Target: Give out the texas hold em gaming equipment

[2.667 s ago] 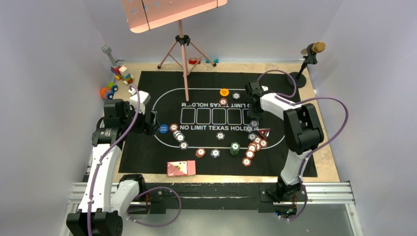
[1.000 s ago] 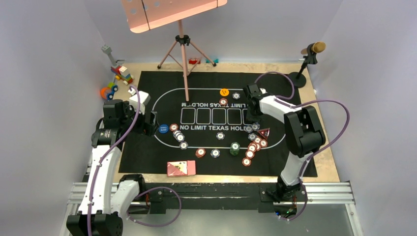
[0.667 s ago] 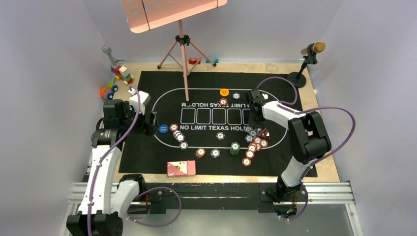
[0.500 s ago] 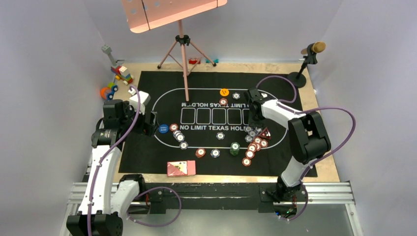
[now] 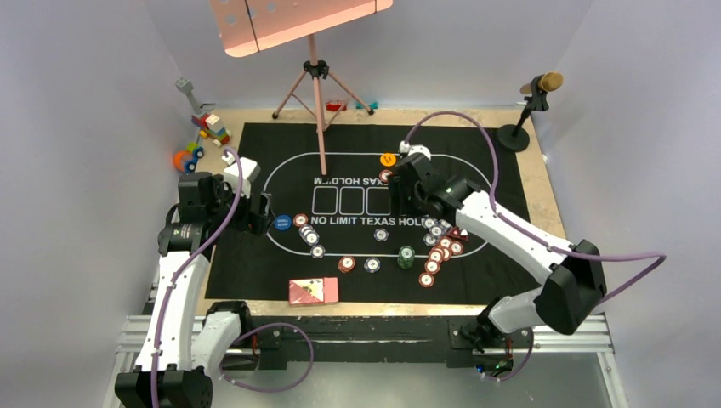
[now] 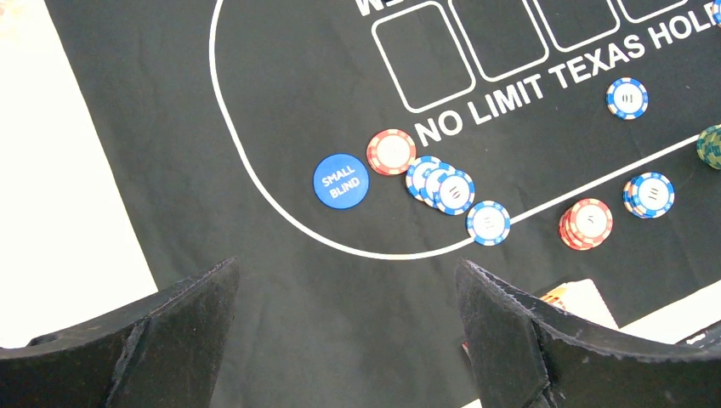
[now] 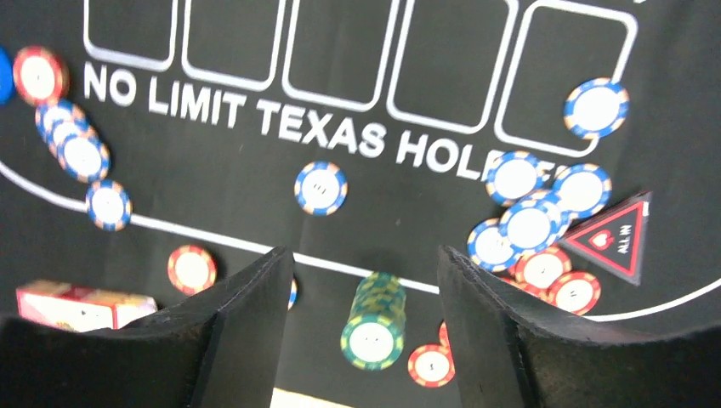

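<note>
Poker chips lie scattered on the black felt mat (image 5: 255, 272). A green chip stack (image 5: 405, 256) (image 7: 371, 327) stands near the front line. Red and grey-blue chips crowd together at the right (image 5: 439, 245) (image 7: 531, 229). The blue button disc (image 5: 282, 223) (image 6: 340, 180) lies left, beside a red chip (image 6: 391, 151). The orange disc (image 5: 388, 159) is far. The card box (image 5: 313, 291) lies near the front edge. My right gripper (image 5: 399, 204) (image 7: 364, 255) hovers open over the mat's middle, holding nothing. My left gripper (image 5: 260, 212) (image 6: 349, 272) stands wide open at the mat's left.
A red triangular marker (image 5: 457, 229) (image 7: 619, 238) sits by the right chip cluster. A pink music stand (image 5: 316, 85) rises at the back, its pole over the mat. Toy blocks (image 5: 204, 136) lie far left, a microphone stand (image 5: 531, 102) far right.
My right arm has swung left from the right chip cluster toward the mat's middle, and its jaws have opened. The left arm has not moved.
</note>
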Controlling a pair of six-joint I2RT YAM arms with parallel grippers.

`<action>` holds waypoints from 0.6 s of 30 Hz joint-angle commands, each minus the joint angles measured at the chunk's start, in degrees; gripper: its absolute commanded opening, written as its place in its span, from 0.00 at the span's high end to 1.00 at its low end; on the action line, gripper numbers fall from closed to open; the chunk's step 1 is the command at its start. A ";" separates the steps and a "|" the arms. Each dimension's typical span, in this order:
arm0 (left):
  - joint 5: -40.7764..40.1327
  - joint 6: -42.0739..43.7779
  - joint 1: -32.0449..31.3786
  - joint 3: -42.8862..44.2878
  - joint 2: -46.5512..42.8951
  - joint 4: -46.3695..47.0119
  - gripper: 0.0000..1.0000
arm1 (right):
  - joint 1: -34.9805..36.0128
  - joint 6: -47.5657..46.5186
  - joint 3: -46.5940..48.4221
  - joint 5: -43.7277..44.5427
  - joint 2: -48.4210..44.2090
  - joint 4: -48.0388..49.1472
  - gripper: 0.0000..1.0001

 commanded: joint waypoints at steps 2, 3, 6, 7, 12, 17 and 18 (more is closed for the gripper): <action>0.45 0.26 0.18 -0.25 -0.36 1.25 0.00 | 6.76 1.15 -4.93 -0.45 -1.67 -3.83 0.32; 0.44 0.26 0.16 -0.19 -0.33 1.28 0.00 | 7.63 1.72 -5.80 -0.35 -1.96 -4.04 0.32; 0.46 0.29 0.24 -0.24 -0.30 1.26 0.00 | 9.46 2.93 -7.68 0.03 -2.58 -4.30 0.31; 0.45 0.25 0.20 -0.24 -0.32 1.27 0.00 | 9.71 3.21 -8.09 0.29 -2.61 -4.50 0.31; 0.41 0.31 0.21 -0.28 -0.35 1.33 0.00 | 10.31 3.89 -9.76 0.36 -1.64 -4.37 0.32; 0.36 0.27 0.18 -0.31 -0.60 1.29 0.00 | 10.63 4.27 -11.79 -0.91 -0.15 -3.40 0.36; 0.37 0.25 0.16 -0.30 -0.59 1.33 0.00 | 10.70 4.23 -12.21 -1.27 0.09 -3.04 0.37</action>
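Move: The green chip stack lies about 6 cm back of the right hand, barely 1 cm to its right and some 12 cm below. Of the stack's neighbours, the blue-white stack is about 9 cm to its left and 1 cm farther back, the lone blue-white chip 7 cm left and 7 cm farther out, and the row of red chips about 8 cm right, level with it. From the left hand the green stack is some 37 cm right, 2 cm back and 15 cm below. Back and down together, the right hand sweeps some 8 cm towards its base and sinks about 7 cm towards the green chip stack, quickly at first, then easing. The fingers tip about 10 degrees more downward and turn slightly counter-clockwise, staying roughly two-thirds open, and come to point at the stack with nothing touched yet. ##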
